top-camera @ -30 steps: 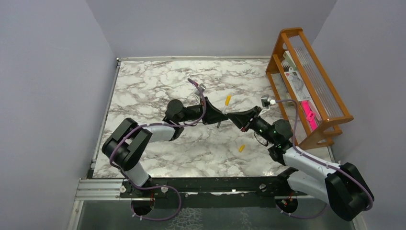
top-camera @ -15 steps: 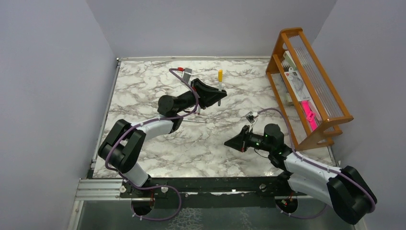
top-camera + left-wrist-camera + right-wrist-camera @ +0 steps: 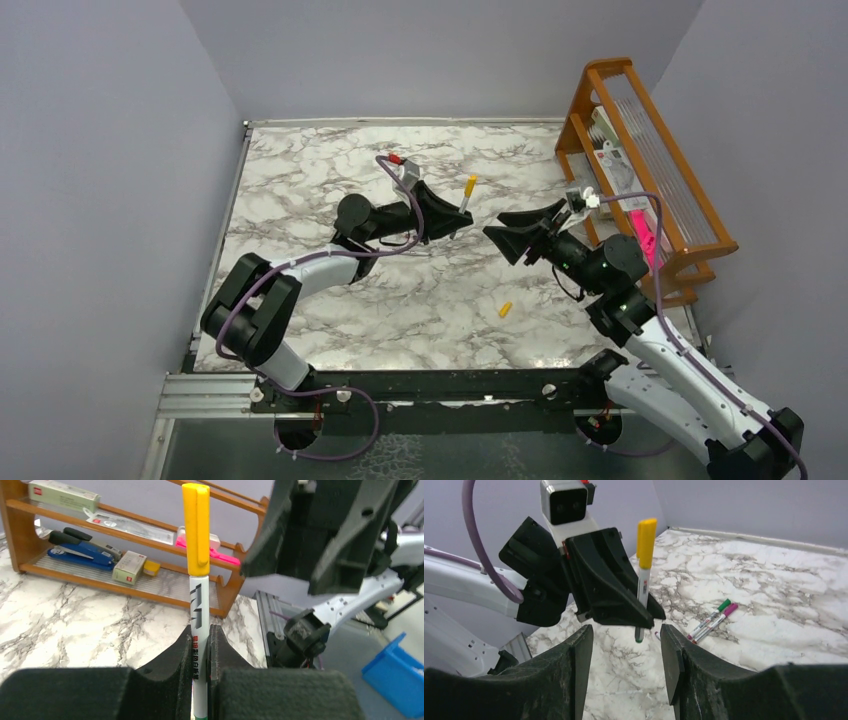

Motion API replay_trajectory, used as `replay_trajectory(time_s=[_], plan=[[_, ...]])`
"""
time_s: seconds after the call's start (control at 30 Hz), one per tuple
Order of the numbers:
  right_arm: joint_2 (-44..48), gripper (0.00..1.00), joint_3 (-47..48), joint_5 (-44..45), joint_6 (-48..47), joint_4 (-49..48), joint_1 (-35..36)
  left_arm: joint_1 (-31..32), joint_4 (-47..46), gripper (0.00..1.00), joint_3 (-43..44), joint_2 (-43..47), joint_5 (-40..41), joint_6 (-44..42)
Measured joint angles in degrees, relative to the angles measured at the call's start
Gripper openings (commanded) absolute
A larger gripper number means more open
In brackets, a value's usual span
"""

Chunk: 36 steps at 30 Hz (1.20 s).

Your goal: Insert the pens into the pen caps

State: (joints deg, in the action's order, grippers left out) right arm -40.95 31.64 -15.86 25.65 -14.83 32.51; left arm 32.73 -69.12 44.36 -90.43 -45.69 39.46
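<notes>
My left gripper (image 3: 201, 640) is shut on a white pen (image 3: 198, 605) that stands upright and wears a yellow cap (image 3: 196, 527). From above, this capped pen (image 3: 467, 190) sticks out of the left gripper (image 3: 452, 215) over the middle of the table. Facing it from the right, my right gripper (image 3: 512, 236) is open and holds nothing. In the right wrist view the pen (image 3: 643, 587) hangs just beyond the right gripper (image 3: 626, 647). A loose yellow-orange cap (image 3: 505, 309) lies on the marble. Two pens lie side by side, one with a green cap (image 3: 724, 604), one with a magenta cap (image 3: 730, 609).
A wooden rack (image 3: 640, 170) stands along the table's right edge, holding a blue stapler (image 3: 82, 552) and small boxes. Grey walls close off the left, back and right. A blue bin (image 3: 395, 675) sits off the table beyond the right arm.
The right gripper rose from low over the front of the table and opened, now facing the left gripper. The left arm brought the capped pen back from the rear toward the middle.
</notes>
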Motion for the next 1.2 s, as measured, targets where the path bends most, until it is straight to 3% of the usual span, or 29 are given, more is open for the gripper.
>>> replay_trajectory(time_s=[0.37,0.93,1.03,1.2], plan=[[-10.23,0.46,4.26,-4.42,0.96,-4.33,0.00,0.39,1.14,0.00,-2.25,4.46,-5.38,-8.57],[-14.14,0.40,7.63,-9.11,3.67,-11.80,0.00,1.22,1.18,0.00,-2.36,4.28,-8.94,-9.66],[-14.82,0.32,7.69,-9.20,3.87,-12.28,0.00,1.46,1.18,0.00,-2.36,4.09,-9.53,-9.66],[-14.99,0.03,7.98,-9.46,3.89,-12.61,0.00,1.53,1.33,0.00,-2.36,4.04,-10.23,-9.60]])
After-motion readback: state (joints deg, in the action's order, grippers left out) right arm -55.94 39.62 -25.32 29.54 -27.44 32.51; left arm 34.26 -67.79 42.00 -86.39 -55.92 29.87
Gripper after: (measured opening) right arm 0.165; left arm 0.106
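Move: From the right hand, the yellow cap on the upright pen is about 7 cm ahead, 5 cm left and 3 cm above; the pen's pinched barrel is some 4 cm ahead, 6 cm left and 2 cm below. A loose yellow cap lies on the table about 8 cm back, 4 cm right and 28 cm below that hand. From the left hand, the cap on the held pen is 3 cm ahead, 1 cm right and 5 cm up. Bring the left gripper back about 4.5 cm towards the right one, keeping its pinch on the pen and tipping the capped end some 10 degrees back towards the base. Meanwhile move the half-open right gripper left and up, about 4 cm each, and slightly forward, turning it about 10 degrees counter-clockwise, then close its fingers on the yellow cap. ##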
